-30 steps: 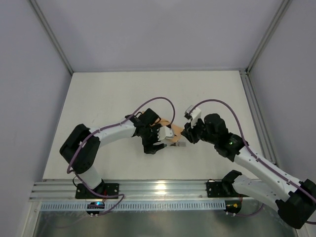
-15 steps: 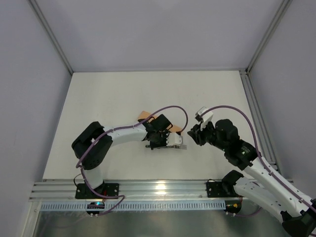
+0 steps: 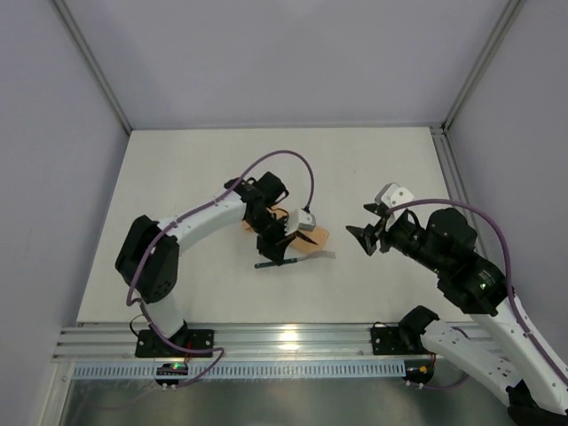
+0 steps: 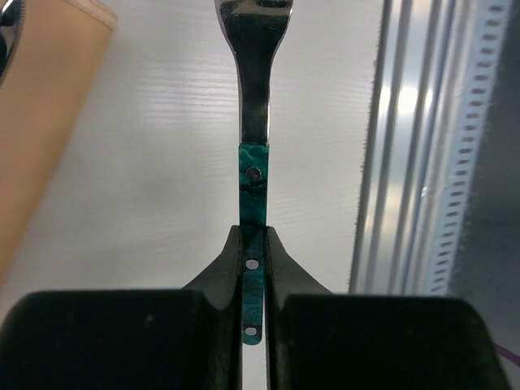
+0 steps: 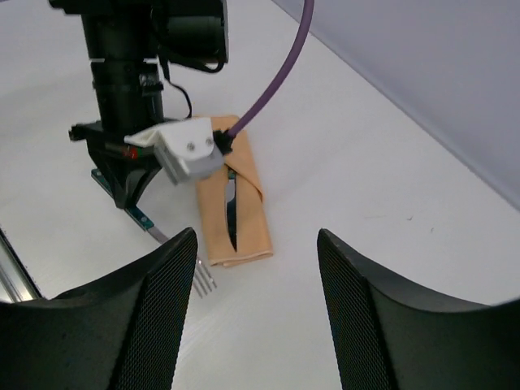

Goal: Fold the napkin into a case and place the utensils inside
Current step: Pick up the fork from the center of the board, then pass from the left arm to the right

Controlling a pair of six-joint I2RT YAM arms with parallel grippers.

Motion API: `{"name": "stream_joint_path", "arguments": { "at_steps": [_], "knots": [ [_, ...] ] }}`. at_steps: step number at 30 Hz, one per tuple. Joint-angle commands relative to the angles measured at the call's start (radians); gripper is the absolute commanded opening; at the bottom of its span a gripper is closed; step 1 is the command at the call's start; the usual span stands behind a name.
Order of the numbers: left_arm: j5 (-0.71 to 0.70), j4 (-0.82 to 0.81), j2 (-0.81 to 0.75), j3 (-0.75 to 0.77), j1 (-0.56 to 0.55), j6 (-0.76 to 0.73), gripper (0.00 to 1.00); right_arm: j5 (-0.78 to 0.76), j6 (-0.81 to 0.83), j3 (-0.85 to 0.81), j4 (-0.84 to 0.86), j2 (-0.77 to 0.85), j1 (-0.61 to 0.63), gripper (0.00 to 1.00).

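The napkin lies folded as a narrow peach-orange case point(image 5: 244, 213) mid-table, also seen in the top view point(image 3: 316, 236) and at the left edge of the left wrist view point(image 4: 41, 130). A knife blade point(image 5: 231, 213) shows in its open fold. My left gripper point(image 4: 253, 237) is shut on the teal handle of the fork point(image 4: 253, 175). The fork point(image 3: 318, 256) is held up beside the case, its tines point(image 5: 203, 280) pointing toward the right arm. My left gripper point(image 3: 280, 250) stands over the case's near side. My right gripper point(image 5: 256, 325) is open and empty, to the right of the case point(image 3: 367, 238).
Metal rails point(image 3: 284, 342) run along the table's near edge, close to the fork in the left wrist view point(image 4: 406, 162). The left arm's purple cable point(image 5: 280, 73) arches over the case. Frame posts point(image 3: 89, 67) stand at the back corners.
My left gripper has shut on the fork's handle beside the case. My right gripper has opened and drawn back to the right, away from the fork and case.
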State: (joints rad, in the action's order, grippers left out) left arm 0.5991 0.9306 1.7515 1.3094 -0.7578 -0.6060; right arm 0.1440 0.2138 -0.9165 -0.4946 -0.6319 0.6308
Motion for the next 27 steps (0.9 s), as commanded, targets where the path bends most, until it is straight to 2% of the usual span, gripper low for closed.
{"name": "stream_joint_path", "arguments": {
  "at_steps": [1,3,6,7,11,16,20,27],
  "knots": [
    [0.282,0.206,-0.041,0.098,0.138,-0.011,0.00,0.029,0.134,-0.071,-0.097,-0.021,-0.002,0.65],
    [0.405,0.334,-0.024,0.134,0.190,-0.108,0.00,0.061,0.229,-0.074,-0.131,-0.034,0.000,0.65],
    [0.455,0.442,-0.026,0.172,0.262,-0.248,0.00,0.137,0.356,-0.052,-0.118,-0.031,-0.002,0.66],
    [0.458,0.470,-0.035,0.174,0.273,-0.259,0.00,0.156,0.451,-0.012,-0.095,-0.026,-0.002,0.66],
    [0.458,0.475,-0.066,0.162,0.295,-0.259,0.00,0.195,0.665,0.091,0.071,-0.058,0.003,0.69],
    [0.446,0.416,-0.092,0.134,0.304,-0.161,0.00,0.089,0.737,0.045,0.169,-0.239,0.128,0.69],
    [0.432,0.369,-0.095,0.133,0.304,-0.114,0.00,0.074,0.786,0.022,0.185,-0.331,0.196,0.69],
    [0.412,0.343,-0.090,0.116,0.304,-0.089,0.00,0.009,0.730,-0.021,0.225,-0.469,0.242,0.68]
  ]
}}
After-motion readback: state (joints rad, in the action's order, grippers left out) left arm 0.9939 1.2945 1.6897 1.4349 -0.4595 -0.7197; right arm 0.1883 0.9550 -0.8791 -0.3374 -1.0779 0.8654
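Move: The fork is already pinched by its handle in the left gripper, tines towards the right arm, its middle about 5 cm to the right of that hand and level with it. From the right hand, the fork's middle lies some 15 cm left, 2 cm back and 21 cm below. The left gripper is about 20 cm left of the right hand, 2 cm back and 22 cm lower. The napkin, with a utensil already in it, lies 7 cm ahead of the left hand, 2 cm right and 8 cm below. The fork is lifted about 9 cm by the left hand, which also eases some 4 cm left and tilts to raise the tine end, then holds steady, grip kept. The right hand, after a slight rise, comes down and left about 10 cm each way towards the tines, a little forward, rolling some 45 degrees and tipping its fingers lower; they stay open. ##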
